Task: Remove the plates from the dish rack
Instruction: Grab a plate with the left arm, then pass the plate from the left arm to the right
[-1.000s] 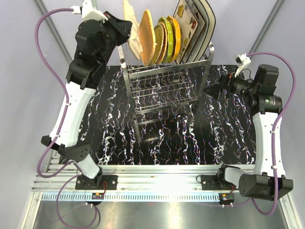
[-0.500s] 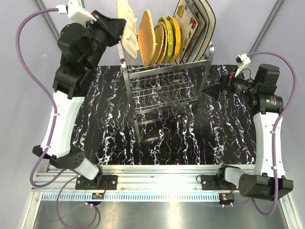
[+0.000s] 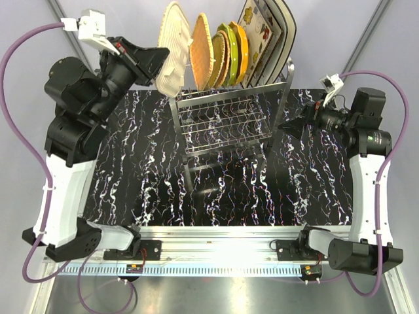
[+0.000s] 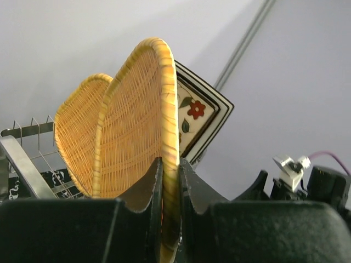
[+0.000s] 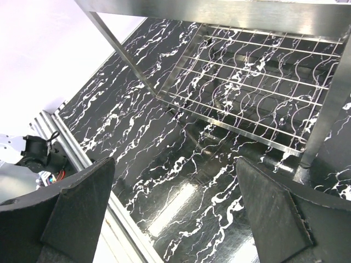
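My left gripper (image 3: 159,57) is shut on the rim of a tan woven plate (image 3: 172,46), holding it lifted and tilted at the left end of the dish rack (image 3: 226,118). In the left wrist view the woven plate (image 4: 140,126) runs between my black fingers (image 4: 149,186), with a second woven plate (image 4: 77,137) behind it. Still standing in the rack's top tier are another woven plate (image 3: 201,51), green (image 3: 227,53) and orange scalloped plates (image 3: 241,49), and square flowered plates (image 3: 262,36). My right gripper (image 3: 289,124) hangs open beside the rack's right side, holding nothing.
The rack stands on a black marbled tabletop (image 3: 150,170). Its lower wire shelf (image 5: 258,96) holds nothing I can see. An aluminium rail (image 3: 216,235) runs along the near edge by the arm bases. Grey walls close in behind and at both sides.
My left arm has swung left and upward, pulling the held woven plate away from the other plates and tilting it. The right arm has not moved.
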`<state>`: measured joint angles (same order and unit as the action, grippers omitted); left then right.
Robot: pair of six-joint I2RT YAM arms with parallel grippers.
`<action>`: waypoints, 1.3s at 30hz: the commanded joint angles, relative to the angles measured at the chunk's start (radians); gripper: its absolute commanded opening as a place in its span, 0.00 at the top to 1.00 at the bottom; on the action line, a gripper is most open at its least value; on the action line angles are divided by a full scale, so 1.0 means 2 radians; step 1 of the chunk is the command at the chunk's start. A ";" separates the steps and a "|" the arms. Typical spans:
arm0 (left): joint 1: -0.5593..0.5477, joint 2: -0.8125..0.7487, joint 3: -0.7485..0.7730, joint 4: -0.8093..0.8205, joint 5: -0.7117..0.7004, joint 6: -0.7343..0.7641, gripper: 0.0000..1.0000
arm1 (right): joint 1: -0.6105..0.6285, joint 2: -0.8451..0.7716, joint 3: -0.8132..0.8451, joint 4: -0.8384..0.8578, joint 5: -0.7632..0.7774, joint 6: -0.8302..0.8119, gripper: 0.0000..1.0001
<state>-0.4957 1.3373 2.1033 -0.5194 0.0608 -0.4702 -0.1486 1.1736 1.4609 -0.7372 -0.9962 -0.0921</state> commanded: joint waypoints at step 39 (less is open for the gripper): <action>-0.340 -0.146 -0.424 0.106 0.036 0.389 1.00 | 0.001 -0.075 -0.101 -0.026 -0.040 0.166 0.00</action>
<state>-1.1492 1.0550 1.2594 -0.4549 0.2108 0.2390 -0.1486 1.0363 1.2724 -0.8200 -1.0641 0.2039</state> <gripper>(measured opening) 0.144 0.993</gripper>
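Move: The pale wicker plate is already gripped by its edge in the left fingers. The clear table before the dish rack lies about 18 cm back, 15 cm right and 58 cm below the left hand. The rack's middle is some 25 cm ahead, 14 right and 33 lower, with the orange wicker plate roughly 20 ahead, 9 right and 4 lower. From the open right gripper the clear spot lies some 18 cm back, 18 left and 35 down. The pale wicker plate, still pinched by its edge, is drawn back away from the rack, then increasingly down and right, ending in a mostly downward stretch, some 25 cm lower in all. Meanwhile the left wrist swings clockwise and rolls its left side up, about 45 degrees each, until the fingers point right. The open right gripper eases back about 6 cm and tips down. ##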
